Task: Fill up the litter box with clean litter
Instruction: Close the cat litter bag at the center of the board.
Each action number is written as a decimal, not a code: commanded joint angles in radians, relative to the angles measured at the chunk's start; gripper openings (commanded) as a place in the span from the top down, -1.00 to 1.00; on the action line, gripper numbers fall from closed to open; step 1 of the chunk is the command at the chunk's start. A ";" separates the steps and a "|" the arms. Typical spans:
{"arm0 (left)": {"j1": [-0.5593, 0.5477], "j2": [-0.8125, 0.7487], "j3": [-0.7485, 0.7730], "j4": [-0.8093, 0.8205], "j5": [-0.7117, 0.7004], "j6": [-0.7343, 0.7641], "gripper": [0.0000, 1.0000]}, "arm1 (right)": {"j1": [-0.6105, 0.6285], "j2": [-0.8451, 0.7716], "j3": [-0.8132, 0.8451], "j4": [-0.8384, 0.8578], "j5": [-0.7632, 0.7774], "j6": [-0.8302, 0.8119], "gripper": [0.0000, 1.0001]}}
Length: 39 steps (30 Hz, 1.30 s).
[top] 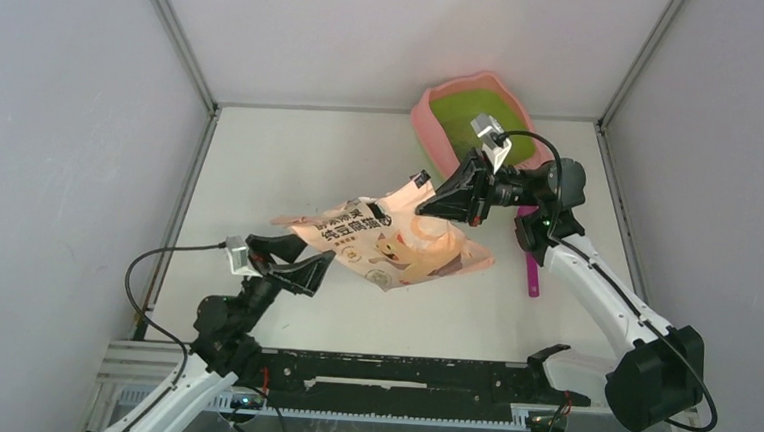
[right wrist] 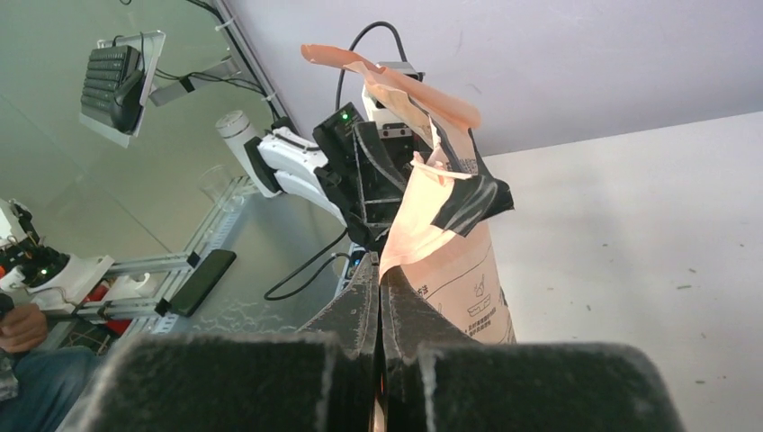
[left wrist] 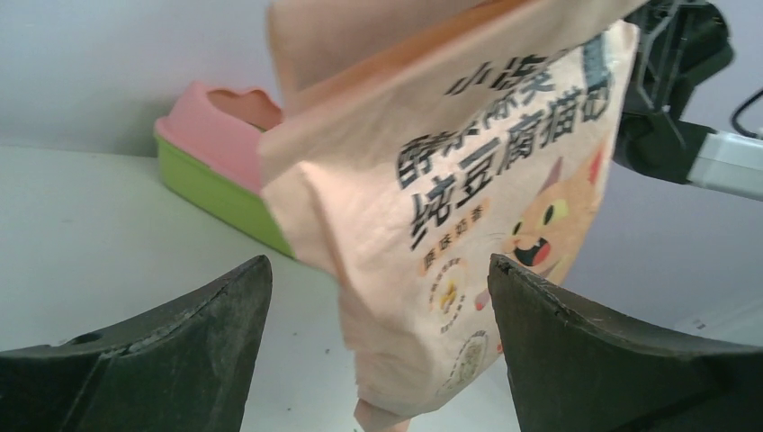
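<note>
The litter box [top: 427, 121] stands at the back of the table, pink rim around a lime-green basin, and its corner shows in the left wrist view [left wrist: 216, 166]. A peach-pink printed bag [top: 397, 239] hangs tilted over the table's middle. My right gripper [top: 421, 210] is shut on the bag's upper edge, its fingers pressed together [right wrist: 380, 274] against the bag [right wrist: 450, 270]. My left gripper [top: 317, 268] is open by the bag's lower left corner. The bag [left wrist: 468, 180] hangs ahead of the gap between the left gripper's fingers [left wrist: 378, 270]. A few dark specks of litter [left wrist: 327, 351] lie on the table.
A magenta scoop [top: 533, 275] lies on the table under the right arm, to the right of the bag. Grey walls close the table in on the left, back and right. The arms' mounting rail [top: 398, 377] runs along the near edge.
</note>
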 commanded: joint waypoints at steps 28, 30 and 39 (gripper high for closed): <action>-0.111 0.737 -0.078 0.687 0.144 -0.016 0.58 | 0.084 0.111 0.157 0.252 0.197 0.103 1.00; -0.111 0.834 -0.063 0.773 0.166 -0.032 0.98 | 0.075 0.098 0.136 0.243 0.192 0.098 1.00; -0.092 0.523 -0.029 0.311 0.051 0.070 0.96 | -0.008 -0.014 -0.009 -0.096 0.146 -0.174 1.00</action>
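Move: The cat litter bag hangs from the closed right fingers. Its left side edge comes down beside the open left fingers, roughly 6 cm to the left hand's right, level fore and aft and about 3 cm below. That edge lies some 12 cm left of the right hand, level fore and aft and about 17 cm below. From the right hand, the litter box stands about 36 cm ahead and 11 right; the pink scoop about 18 ahead and 22 right, both on the table. The bag's left edge is taken by the left hand, which slides about 6 cm to its right with a slight clockwise turn, dips some 4 cm late in the reach and shuts its wide-open fingers on the film as it goes. The right hand keeps its pinch on the bag, easing left and up, then forward, down and partly back, ending about 3 cm farther out. ##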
